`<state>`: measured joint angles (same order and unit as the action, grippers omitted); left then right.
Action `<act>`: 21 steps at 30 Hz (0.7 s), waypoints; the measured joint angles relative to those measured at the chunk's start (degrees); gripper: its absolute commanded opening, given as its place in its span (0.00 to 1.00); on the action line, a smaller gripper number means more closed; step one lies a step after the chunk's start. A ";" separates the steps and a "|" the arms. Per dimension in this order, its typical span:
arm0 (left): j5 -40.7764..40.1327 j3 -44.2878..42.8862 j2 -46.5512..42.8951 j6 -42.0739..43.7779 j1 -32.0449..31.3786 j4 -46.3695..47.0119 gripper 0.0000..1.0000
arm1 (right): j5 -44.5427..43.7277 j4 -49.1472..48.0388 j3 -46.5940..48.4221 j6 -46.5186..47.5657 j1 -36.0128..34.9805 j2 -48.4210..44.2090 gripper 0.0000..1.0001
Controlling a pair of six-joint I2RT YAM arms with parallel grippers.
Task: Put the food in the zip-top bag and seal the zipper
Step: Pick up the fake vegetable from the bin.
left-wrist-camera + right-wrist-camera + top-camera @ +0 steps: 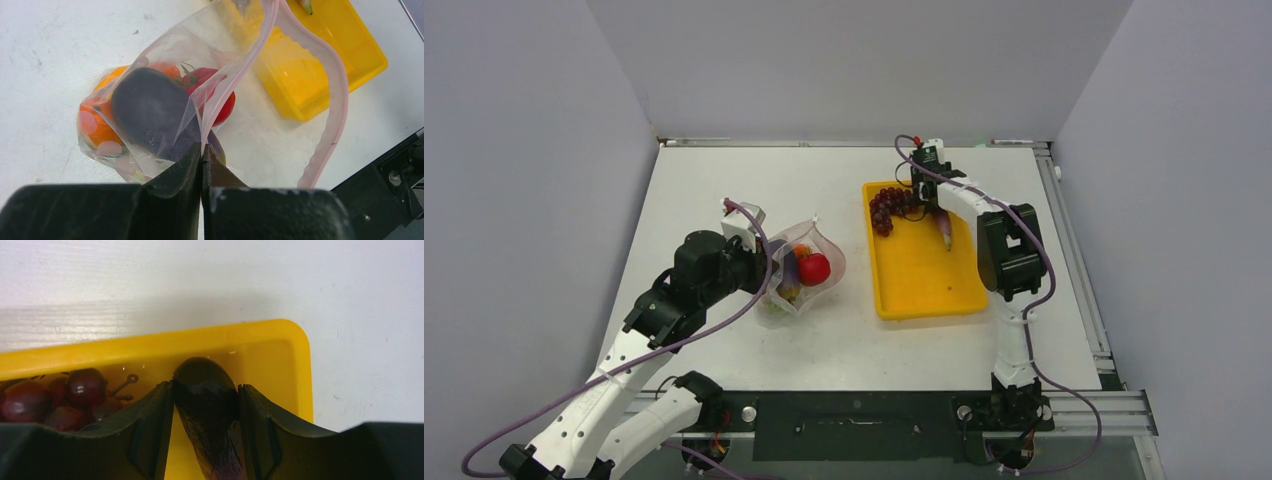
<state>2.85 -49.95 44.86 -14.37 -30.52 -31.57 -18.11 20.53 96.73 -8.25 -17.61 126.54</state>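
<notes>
The clear zip-top bag [807, 262] stands left of centre with its mouth open, and my left gripper [202, 150] is shut on its left edge. Its pink zipper [341, 92] curves round the open mouth. Inside lie a dark purple eggplant [150, 110], a red tomato [222, 97] and orange pieces [100, 127]. In the yellow tray, my right gripper [205, 390] has both fingers pressed against the sides of a second eggplant [207, 400], which lies on the tray floor [945, 231]. A dark red grape bunch [65, 397] lies just left of it [886, 208].
The yellow tray [924, 285] lies right of centre, its far rim [150, 347] just beyond my right fingers. A metal rail runs along the table's right edge [1074, 260]. The black base bar [854, 425] spans the near edge.
</notes>
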 measured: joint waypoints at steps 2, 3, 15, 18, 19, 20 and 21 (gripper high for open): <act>0.00 0.00 0.00 0.00 0.00 0.00 0.00 | 0.22 -0.85 -2.14 -0.42 0.00 -1.36 0.05; 0.00 0.00 0.00 0.00 0.00 0.00 0.00 | 0.26 -0.83 -3.15 -0.70 0.00 -2.10 0.05; -0.02 0.00 0.02 0.00 0.00 -0.11 0.00 | 3.02 -1.90 -16.44 -4.48 -1.70 -18.03 0.05; -0.02 0.00 0.07 0.00 0.00 -0.15 0.00 | 4.70 -3.08 -18.88 -5.20 -2.51 -23.19 0.05; -0.02 0.00 0.07 0.00 0.00 -0.17 0.00 | 5.29 -3.45 -19.58 -5.53 -2.84 -25.00 0.05; -0.02 0.00 0.07 0.00 -0.02 -0.17 0.00 | 5.99 -3.93 -20.17 -5.77 -3.15 -26.60 0.05; -0.04 0.00 0.07 0.00 -0.02 -0.20 0.00 | 6.82 -4.42 -20.79 -5.99 -3.54 -28.44 0.05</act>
<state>2.81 -49.95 44.93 -14.37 -30.55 -31.77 -11.29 16.12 75.94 -14.24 -21.15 98.10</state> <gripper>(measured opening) 0.003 0.460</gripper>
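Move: The right fingers already pinch the dark thick end of the last eggplant, low in the yellow bin. The bag's open mouth, where it is bound, lies about 30 cm to the left, some 22 cm back and roughly 14 cm higher. The grapes sit some 11 cm left and 2 cm back; the bin's middle is about 12 cm back and 5 cm left. From the left hand the bag mouth is about 12 cm right, 4 cm forward and slightly lower. Keeping its grip on the eggplant's thick end, the right hand first draws straight back about 4 cm almost level, away from the bin's far wall. It then climbs ever faster, some 11 cm up in all, still drawing back and bearing a little left towards the bag; the wrist rolls its left side up and tips the fingers up, some 15 degrees altogether. The left hand stays put, holding the bag's rim pinched. ##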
